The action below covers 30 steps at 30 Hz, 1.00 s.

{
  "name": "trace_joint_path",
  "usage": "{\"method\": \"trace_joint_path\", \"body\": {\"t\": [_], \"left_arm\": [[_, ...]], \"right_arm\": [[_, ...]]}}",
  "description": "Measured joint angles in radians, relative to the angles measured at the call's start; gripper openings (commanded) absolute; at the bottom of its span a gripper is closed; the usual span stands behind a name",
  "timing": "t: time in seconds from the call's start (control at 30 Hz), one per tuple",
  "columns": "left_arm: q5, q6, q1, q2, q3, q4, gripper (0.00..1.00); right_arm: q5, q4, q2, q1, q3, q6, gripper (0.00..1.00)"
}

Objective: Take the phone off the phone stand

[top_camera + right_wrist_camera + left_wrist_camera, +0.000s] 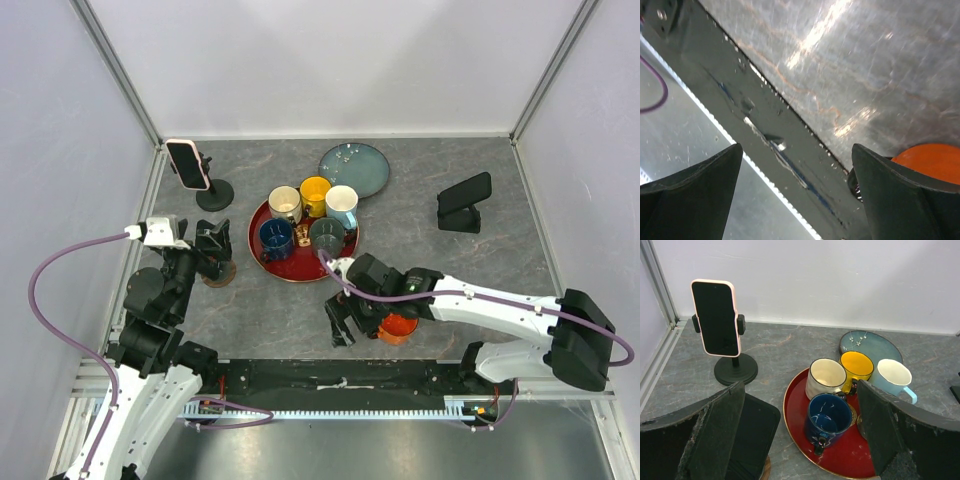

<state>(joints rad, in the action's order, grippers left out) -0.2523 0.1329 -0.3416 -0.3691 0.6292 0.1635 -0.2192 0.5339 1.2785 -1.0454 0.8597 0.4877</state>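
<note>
The phone (186, 163), black-screened in a pink case, stands upright in the clamp of a black phone stand (215, 194) at the far left of the table. The left wrist view shows the phone (715, 317) up on its pole above the round base (736, 371). My left gripper (213, 250) hangs open a little in front of the stand, apart from it, its fingers (720, 430) holding nothing. My right gripper (345, 320) is open near the table's front edge, far from the phone, with only the table rail between its fingers (690, 195).
A red tray (290, 278) with several mugs sits mid-table, a teal plate (355, 168) behind it. A black slab on a wooden disc (747, 435) lies under my left gripper. An orange object (397, 328) sits beside my right gripper. An empty black folding stand (465, 205) sits at right.
</note>
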Motion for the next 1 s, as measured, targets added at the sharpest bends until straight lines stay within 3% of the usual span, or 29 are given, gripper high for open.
{"method": "trace_joint_path", "body": {"t": [0.2, 0.43, 1.0], "left_arm": [[0.000, 0.000, 0.000, 0.000, 0.000, 0.000, 0.99], [0.000, 0.000, 0.000, 0.000, 0.000, 0.000, 0.99], [0.000, 0.000, 0.000, 0.008, 0.000, 0.000, 0.99]], "right_arm": [[-0.050, 0.006, 0.005, -0.037, -0.064, 0.026, 0.98], [0.016, 0.024, 0.008, -0.005, -0.118, 0.074, 0.98], [0.405, 0.112, -0.101, 0.534, -0.218, 0.182, 0.98]]}}
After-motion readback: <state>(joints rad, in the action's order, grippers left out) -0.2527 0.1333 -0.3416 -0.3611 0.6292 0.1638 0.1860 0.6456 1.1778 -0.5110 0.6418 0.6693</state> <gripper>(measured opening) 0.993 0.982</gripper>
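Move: The orange mug stands some 13 cm to the right of the right hand and about 3 cm farther out, its middle roughly 6 cm lower. The glass mug on the red tray is about 23 cm ahead and 3 cm left, and the black phone holder some 30 cm ahead and 28 cm right. From the idle left hand, the orange mug lies about 40 cm right, 12 cm back and 27 cm below. Fingers wide open and empty, the right hand first dips about 3 cm down and back on the near left side of the orange mug, then sweeps right and outward, some 17 cm right and 13 cm forward, levelling off close over the table. On the way the wrist turns about 50 degrees clockwise, and the outer side of the gripper meets the orange mug and pushes it along to the right. ##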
